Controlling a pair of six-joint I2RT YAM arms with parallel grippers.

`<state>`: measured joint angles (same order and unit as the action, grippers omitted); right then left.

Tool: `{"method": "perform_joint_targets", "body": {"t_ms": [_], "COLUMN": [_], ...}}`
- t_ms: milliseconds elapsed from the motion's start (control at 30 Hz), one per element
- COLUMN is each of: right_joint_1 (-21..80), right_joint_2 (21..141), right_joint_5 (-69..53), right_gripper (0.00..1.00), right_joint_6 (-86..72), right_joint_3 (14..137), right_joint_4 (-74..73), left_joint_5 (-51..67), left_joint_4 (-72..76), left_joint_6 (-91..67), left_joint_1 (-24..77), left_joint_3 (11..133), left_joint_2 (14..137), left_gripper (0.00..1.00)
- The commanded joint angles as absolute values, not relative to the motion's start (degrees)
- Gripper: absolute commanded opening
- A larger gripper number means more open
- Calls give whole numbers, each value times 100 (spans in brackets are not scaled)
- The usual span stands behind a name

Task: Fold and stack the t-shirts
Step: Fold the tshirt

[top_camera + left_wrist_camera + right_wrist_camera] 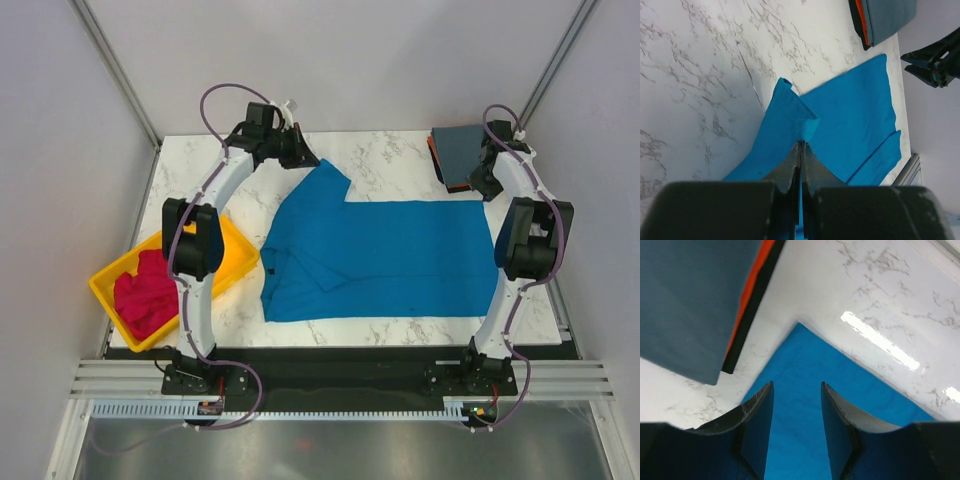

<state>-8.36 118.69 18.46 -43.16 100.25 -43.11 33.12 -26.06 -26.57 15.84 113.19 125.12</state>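
Observation:
The bright blue t-shirt point(380, 255) lies spread flat across the middle of the table. My left gripper point(303, 156) is at its far-left sleeve, shut on a pinch of blue cloth point(805, 127) that rises to the fingertips point(801, 145). My right gripper point(487, 185) hovers at the shirt's far-right corner point(805, 360), jaws apart point(796, 387) over the blue cloth. A folded slate grey-blue t-shirt point(462, 152) lies on a folded orange one point(752, 285) at the far right. The magenta-red t-shirt point(145, 292) sits crumpled in the tray.
A yellow plastic tray point(235, 245) stands at the table's left edge, beside the left arm. The folded stack point(885, 20) lies just beyond the blue shirt's far-right corner, close to the right gripper. Bare marble point(695, 75) shows at the far left.

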Motion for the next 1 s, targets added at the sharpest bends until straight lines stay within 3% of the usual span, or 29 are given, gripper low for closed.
{"method": "perform_joint_targets", "body": {"t_ms": [0, 967], "right_joint_1": [-835, -993], "right_joint_2": [11970, 13104], "right_joint_5": [2382, 2470], "right_gripper": [50, 48], "right_joint_6": [-5105, -6715], "right_joint_3": [10310, 10890], "right_joint_4": [-4790, -5036], "left_joint_5": [3542, 4061], "left_joint_4": [-2514, -2206], "left_joint_6": [-2435, -2549], "left_joint_1": [1617, 1705], "left_joint_3": [10811, 9080], "left_joint_2": [12024, 10732], "left_gripper": [2, 2]}}
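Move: The left gripper already pinches the raised far sleeve. The t-shirt body's shoulder end, where that sleeve is headed, lies about 15 cm back, 2 cm left and 16 cm below; the folded near sleeve is roughly 24 cm back and 5 cm left. For the half-open right gripper, the shirt's far right corner is about 8 cm below, 2 cm ahead and 1 cm right; the folded stack's middle sits some 14 cm ahead and 3 cm right. Keep the left gripper shut on the far sleeve and draw it back about 8 cm over the shirt body, dipping a few centimetres and coming up again on the way. Meanwhile sink the right gripper some 6 cm towards the shirt's far right corner, turning it roughly 20 degrees clockwise, fingers still half open, until the tips hover close over the cloth. ##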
